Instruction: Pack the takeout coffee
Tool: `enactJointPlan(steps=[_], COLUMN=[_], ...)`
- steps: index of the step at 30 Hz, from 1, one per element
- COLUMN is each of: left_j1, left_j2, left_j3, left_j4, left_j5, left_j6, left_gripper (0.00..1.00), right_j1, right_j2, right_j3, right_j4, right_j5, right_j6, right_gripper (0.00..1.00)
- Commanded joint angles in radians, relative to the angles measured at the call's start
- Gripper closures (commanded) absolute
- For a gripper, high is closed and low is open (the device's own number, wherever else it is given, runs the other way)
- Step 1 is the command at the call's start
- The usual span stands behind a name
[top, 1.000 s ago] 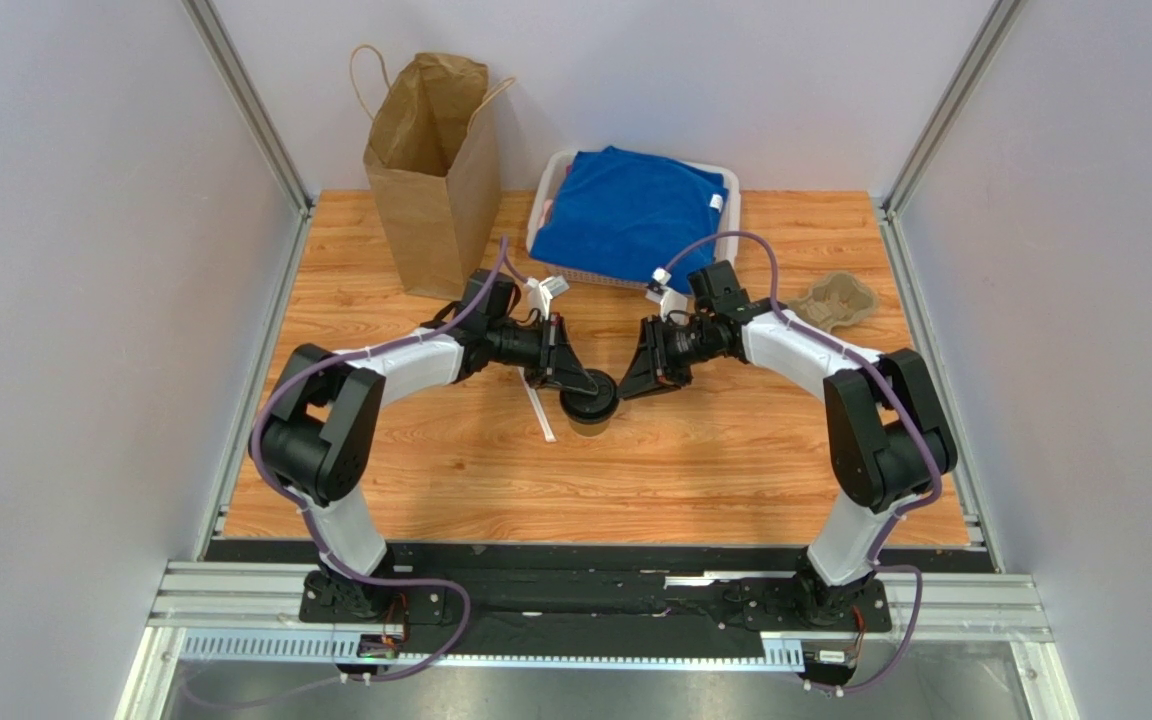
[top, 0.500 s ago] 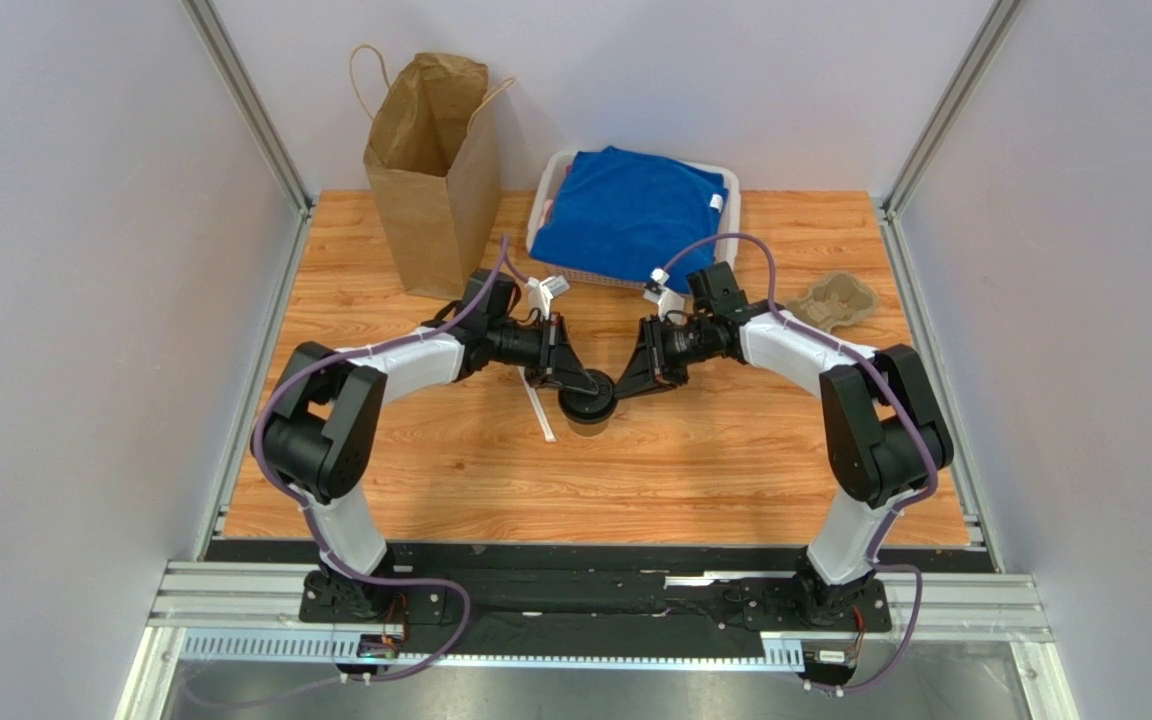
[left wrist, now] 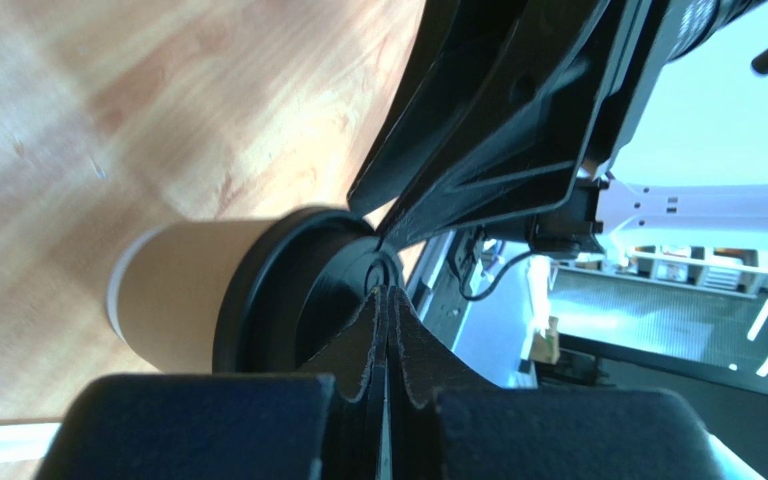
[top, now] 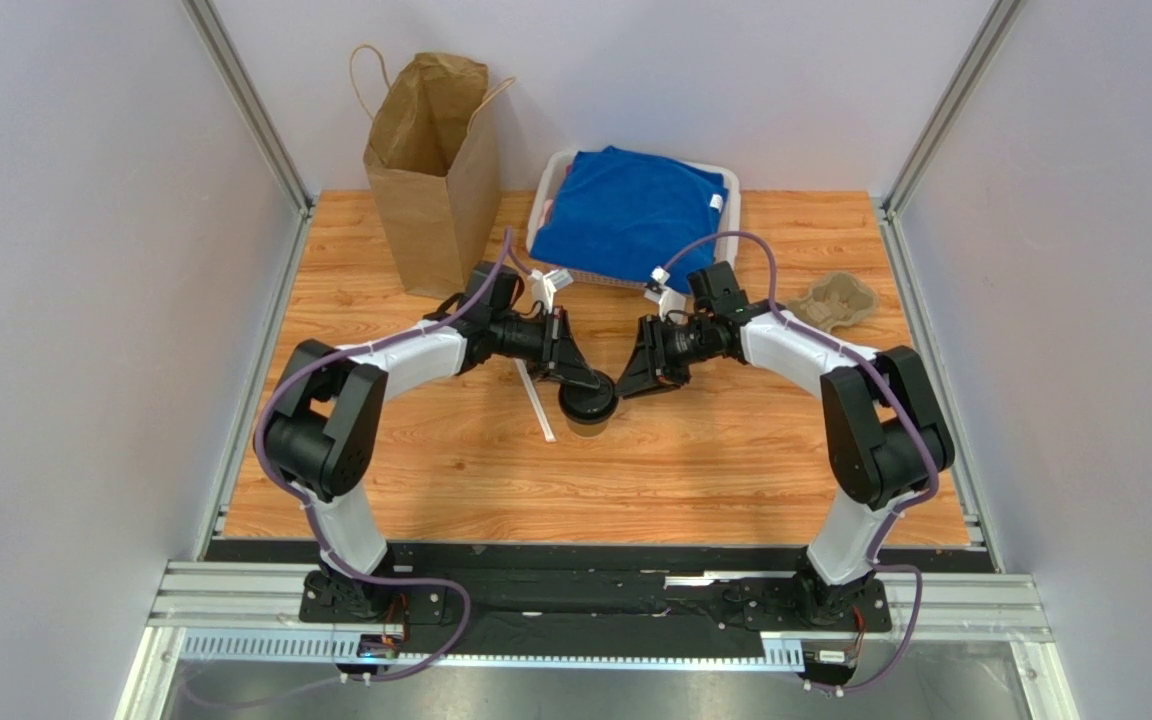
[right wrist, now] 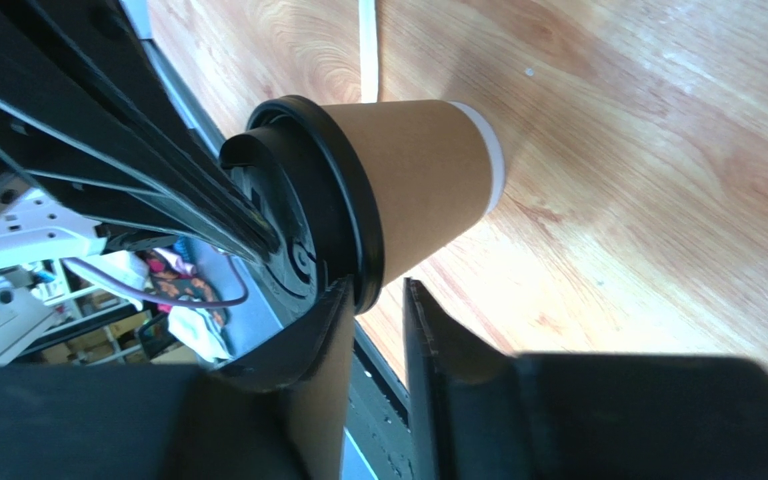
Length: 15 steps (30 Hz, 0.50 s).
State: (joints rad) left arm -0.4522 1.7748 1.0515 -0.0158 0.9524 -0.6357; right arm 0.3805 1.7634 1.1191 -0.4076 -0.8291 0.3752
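The takeout coffee [top: 587, 408], a kraft-brown cup [right wrist: 418, 190] under a black lid [right wrist: 343, 215], stands upright mid-table. My left gripper [top: 573, 378] comes in from the left; its jaws are shut together with nothing between them, and the tips [left wrist: 386, 293] rest at the lid's top [left wrist: 288, 300]. From the right, my right gripper [top: 624, 386] reaches the lid's rim. Its jaws [right wrist: 378, 292] stand slightly apart, one finger [right wrist: 333, 310] against the rim's edge, the other finger [right wrist: 426, 310] clear of the cup.
A tall brown paper bag [top: 432, 173] stands open at the back left. A white tray [top: 552, 180] holding a blue cloth [top: 630, 210] sits behind the arms. A tan pulp carrier [top: 835, 303] lies far right. A white strip [top: 539, 408] lies left of the cup.
The right jaws parted a little at the lid's rim. The left gripper stayed shut on top of the lid. The cup has not moved.
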Motion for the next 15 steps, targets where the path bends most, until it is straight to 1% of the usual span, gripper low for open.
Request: enactJointPlan(steps=[1, 3, 7, 8, 9, 10, 11, 12, 13, 14, 15], left_j1=[-0.006, -0.008, -0.008, -0.008, -0.008, -0.006, -0.006, -0.002, 0.001, 0.013, 0.023], left_j2=[-0.048, -0.064, -0.101, -0.123, -0.136, -0.149, -0.185, -0.208, -0.233, -0.285, -0.310], left_j3=[0.094, 0.116, 0.156, 0.159, 0.162, 0.168, 0.169, 0.170, 0.170, 0.168, 0.165], left_j4=[-0.007, -0.016, -0.030, -0.033, -0.045, -0.059, -0.070, -0.097, -0.117, -0.139, -0.188], left_j5=[-0.021, -0.020, -0.023, -0.024, -0.026, -0.027, -0.032, -0.037, -0.046, -0.067, -0.079], left_j6=[0.045, 0.048, 0.037, 0.036, 0.037, 0.041, 0.057, 0.068, 0.083, 0.123, 0.140], left_gripper=[0.96, 0.90, 0.79, 0.73, 0.70, 0.67, 0.59, 0.55, 0.51, 0.38, 0.34], right_j1=[0.003, 0.005, 0.001, -0.002, -0.005, -0.005, -0.005, 0.000, 0.003, 0.012, 0.038], right_j2=[-0.068, -0.096, -0.145, -0.156, -0.165, -0.192, -0.203, -0.220, -0.232, -0.252, -0.260], right_j3=[0.041, 0.054, 0.080, 0.085, 0.088, 0.097, 0.102, 0.105, 0.110, 0.117, 0.122], right_j4=[-0.040, -0.053, -0.108, -0.117, -0.126, -0.146, -0.155, -0.161, -0.178, -0.187, -0.200], right_j5=[0.051, 0.048, 0.054, 0.058, 0.059, 0.065, 0.071, 0.080, 0.112, 0.139, 0.171], right_j6=[-0.055, -0.064, -0.102, -0.114, -0.140, -0.159, -0.177, -0.194, -0.235, -0.260, -0.291], right_gripper=[0.67, 0.62, 0.55, 0.53, 0.46, 0.43, 0.40, 0.36, 0.34, 0.33, 0.33])
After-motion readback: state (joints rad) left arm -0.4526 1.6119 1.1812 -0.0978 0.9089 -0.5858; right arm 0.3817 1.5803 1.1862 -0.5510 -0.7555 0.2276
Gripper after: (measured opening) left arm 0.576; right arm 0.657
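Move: Just under the left hand's closed fingertips, which rest on its lid, stands the lidded cup, its middle about 6 cm below and 1 cm back of that hand, 1 cm to its right. From the right hand the cup lies some 5 cm left, 1 cm back and 4 cm lower. The straw's middle is 8 cm left of the left hand and 4 cm ahead, on the table. The cup holder lies roughly 29 cm right of the right hand, 16 cm ahead, 8 cm down. Coming free of the lid, the left hand eases forward about 2 cm, then climbs away to some 9 cm above its start, its shut fingers spreading to a little over half open. The right hand backs slightly to the right off the rim and rises about 6 cm, opening wider; both roll some 15 degrees, forward side up. ##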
